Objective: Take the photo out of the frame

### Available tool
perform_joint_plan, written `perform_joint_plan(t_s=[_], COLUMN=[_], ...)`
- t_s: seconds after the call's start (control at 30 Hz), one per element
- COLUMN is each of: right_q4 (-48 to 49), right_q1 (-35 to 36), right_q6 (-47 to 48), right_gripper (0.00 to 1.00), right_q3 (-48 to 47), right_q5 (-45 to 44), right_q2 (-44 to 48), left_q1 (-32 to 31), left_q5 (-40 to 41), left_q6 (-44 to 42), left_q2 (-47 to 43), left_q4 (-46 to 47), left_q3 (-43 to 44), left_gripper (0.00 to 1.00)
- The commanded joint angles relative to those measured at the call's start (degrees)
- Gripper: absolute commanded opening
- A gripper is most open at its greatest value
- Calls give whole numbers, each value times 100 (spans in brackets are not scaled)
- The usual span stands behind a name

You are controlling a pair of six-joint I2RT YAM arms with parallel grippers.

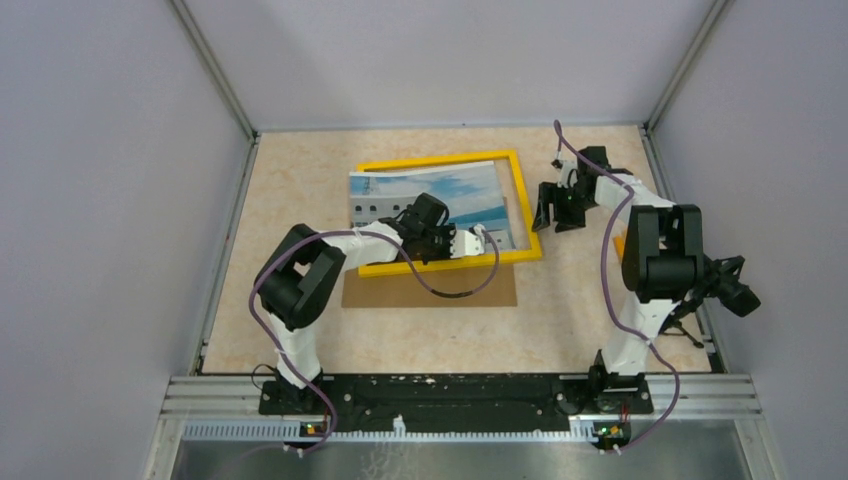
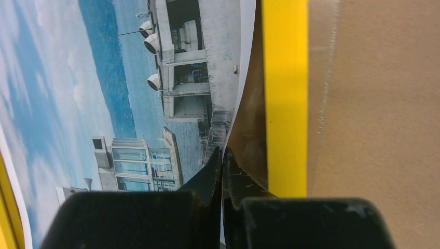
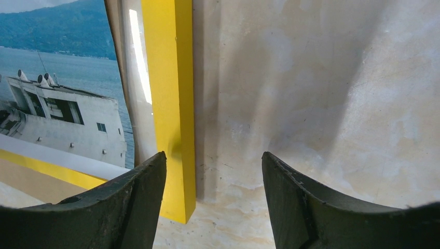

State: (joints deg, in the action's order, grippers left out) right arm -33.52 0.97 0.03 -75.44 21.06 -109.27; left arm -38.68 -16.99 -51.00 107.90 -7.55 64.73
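The frame [image 1: 440, 158] lies flat at the back middle of the table, its yellow border up. The photo [image 1: 400, 190] of a white building, blue sky and water sits skewed in it, its left end past the frame's left bar. My left gripper [image 1: 482, 238] is shut on the photo's [image 2: 78, 104] near edge, beside the frame's front bar [image 2: 285, 93], the black tips [image 2: 222, 153] pressed together on the paper. My right gripper [image 1: 555, 212] is open at the frame's right side. Its fingers [image 3: 212, 155] straddle the yellow bar [image 3: 166, 78] near the front right corner, holding nothing.
The brown back panel [image 1: 430, 288] lies on the table just in front of the frame, partly under my left arm's cable. A small yellow block [image 1: 620, 245] sits by my right arm. Grey walls close in the table on three sides.
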Motion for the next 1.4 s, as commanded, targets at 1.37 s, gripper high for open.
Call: perform_joint_plan(t_s=[1.37], right_q4=[5], right_q1=[243], right_q6=[149], right_gripper=[40], right_q3=[30], right_q5=[494], right_q2=[-290], left_q1=[-766], left_q5=[-671], left_q6=[-569], left_q2=[-1077], left_q4=[-307], left_q3=[-858], left_gripper=[0])
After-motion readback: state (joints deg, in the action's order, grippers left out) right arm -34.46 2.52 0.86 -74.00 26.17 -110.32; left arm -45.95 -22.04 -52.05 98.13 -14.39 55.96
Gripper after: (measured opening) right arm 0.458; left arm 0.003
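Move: The left hand's closed fingers still hold the photo by its near edge, its middle some 13 cm ahead. The yellow frame's near bar passes about 3 cm behind these fingers and 1 cm lower; the backing board's bare strip lies roughly 9 cm back. From the open right hand, the nearest stretch of the frame's right bar is about 3 cm left, level fore and aft, 2 cm lower, its near corner some 5 cm back and 3 cm left. Back towards the robot, low and almost level, the left hand draws the pinched photo edge about 10 cm, drawing the frame along, then holds there while its wrist eases round. The right hand backs off some 2 cm with a small lift, then sinks and slips left towards the frame's right bar, its fingers closing part way with the left one coming over the bar. ##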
